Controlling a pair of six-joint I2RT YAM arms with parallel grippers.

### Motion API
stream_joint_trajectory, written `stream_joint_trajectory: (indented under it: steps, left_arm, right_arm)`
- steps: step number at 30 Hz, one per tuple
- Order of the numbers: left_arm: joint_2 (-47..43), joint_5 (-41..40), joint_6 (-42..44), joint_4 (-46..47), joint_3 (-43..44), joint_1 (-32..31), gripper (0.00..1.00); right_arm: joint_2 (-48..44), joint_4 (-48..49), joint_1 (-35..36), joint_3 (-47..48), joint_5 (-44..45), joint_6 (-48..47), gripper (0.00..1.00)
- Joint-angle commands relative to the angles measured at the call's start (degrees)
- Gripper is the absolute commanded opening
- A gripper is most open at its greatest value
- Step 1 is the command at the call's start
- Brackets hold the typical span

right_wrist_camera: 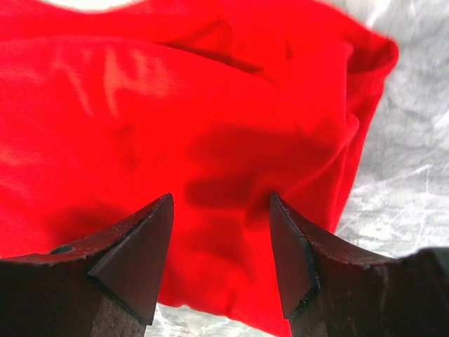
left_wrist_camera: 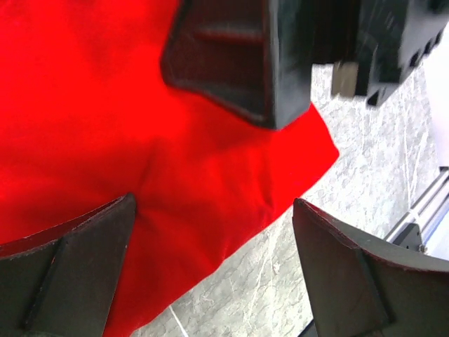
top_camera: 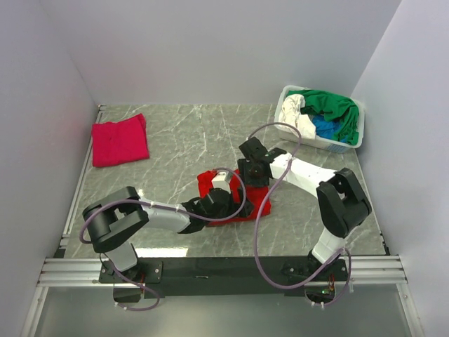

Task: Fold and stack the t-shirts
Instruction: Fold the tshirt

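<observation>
A bright red t-shirt (top_camera: 261, 201) lies bunched on the marble table near the front centre, and both grippers hang over it. My left gripper (top_camera: 233, 206) reaches in from the left. Its fingers stand wide apart in the left wrist view, my left gripper (left_wrist_camera: 214, 202) straddling the edge of the red t-shirt (left_wrist_camera: 105, 119) with nothing gripped. My right gripper (top_camera: 252, 174) comes from the right. In the right wrist view my right gripper (right_wrist_camera: 221, 199) is open just above the bunched red t-shirt (right_wrist_camera: 175, 105). A magenta-pink t-shirt (top_camera: 119, 140) lies folded at the far left.
A white plastic basket (top_camera: 330, 146) stands at the far right corner, holding a green t-shirt (top_camera: 333, 105), a white one (top_camera: 298, 112) and a blue one (top_camera: 324, 128). White walls close in the table (top_camera: 182, 133) on three sides. The other arm's black gripper body (left_wrist_camera: 245, 56) looms close.
</observation>
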Motion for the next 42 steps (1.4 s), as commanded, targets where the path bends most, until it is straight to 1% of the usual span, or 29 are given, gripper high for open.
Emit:
stream_joint_trajectory:
  steps: [1,9,10,13,20,23,26,30,31,32,33,34,35,37,38,41,42]
  left_arm:
    - [0.4,1.6,-2.0,2.6,-1.2,-0.7,0.99]
    - [-4.3,-2.8,0.5,-3.4,1.3,-0.7,0.99]
    - [-5.8,-3.2,0.7,-4.2,1.3,-0.7,0.99]
    - [-8.0,-4.8,1.2,-5.7,1.3,-0.7,0.99]
    - [-11.5,-7.3,2.0,-8.6,0.7,-0.7,0.99]
    - [-12.8,-8.4,2.0,-9.9,0.3,-0.7,0.99]
    - [-14.7,-9.9,1.9,-11.5,-0.4,-0.6,0.99]
    - [-20.9,-12.9,2.0,-17.3,-1.1,0.1,0.99]
    - [-24.5,-13.4,2.0,-19.5,-2.0,0.5,0.99]
    - [-26.2,-13.7,1.7,-20.5,-2.6,1.9,0.99]
    - [-29.3,-12.9,1.6,-21.6,-3.3,2.9,0.99]
    - [-30.5,-11.7,1.3,-22.4,-4.7,4.2,0.99]
    - [-31.8,-10.5,1.1,-23.8,-5.6,7.2,0.99]
    - [-34.8,-6.1,1.2,-23.9,-8.9,10.0,0.99]
    - [-35.5,-4.7,1.2,-23.4,-10.1,12.3,0.99]
    - [-38.2,1.9,1.0,-20.7,-14.3,16.1,0.99]
    - [-38.9,3.6,0.9,-18.3,-15.3,16.8,0.99]
  right_arm:
    - [-2.1,1.7,0.1,-1.4,1.0,1.2,0.64]
    - [-15.0,-0.8,3.2,-8.0,3.7,4.7,0.64]
    - [-17.4,-0.7,3.8,-9.0,2.8,5.5,0.64]
    - [-20.8,0.6,4.4,-12.8,0.2,6.7,0.64]
    - [-17.9,2.6,4.5,-18.9,-0.5,7.7,0.65]
    - [-16.2,5.1,4.4,-21.0,-1.2,8.0,0.65]
    - [-13.5,5.7,4.4,-21.2,-1.0,8.0,0.65]
    - [-10.4,6.5,4.3,-21.5,-0.6,8.1,0.65]
    - [-10.1,6.5,4.3,-21.5,-0.4,8.1,0.65]
    - [-10.1,6.4,4.3,-21.5,-0.2,8.1,0.65]
    - [-10.5,6.0,4.3,-21.4,0.0,8.2,0.65]
    - [-11.0,5.5,4.5,-21.2,0.6,8.3,0.65]
    - [-11.7,5.0,4.6,-20.6,0.8,8.3,0.65]
    - [-14.8,3.2,4.5,-19.7,1.5,8.4,0.65]
    - [-15.9,2.4,4.5,-18.7,2.2,8.3,0.65]
    - [-19.2,-0.4,4.6,-15.8,3.4,7.7,0.65]
    - [-19.8,-0.9,4.6,-15.1,3.5,7.5,0.65]
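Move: The small folded red t-shirt lies under both hands. From the left hand, its middle is about 3 cm ahead, 3 cm to the left and 3 cm below. From the right hand, the t-shirt's near right corner is some 11 cm back, 3 cm to the right and 4 cm below. The clothes basket stands about 22 cm ahead of the right hand and 21 cm to its right. Open left hand lifts away some 15 cm left; right hops 8 cm back towards the t-shirt's near edge. ##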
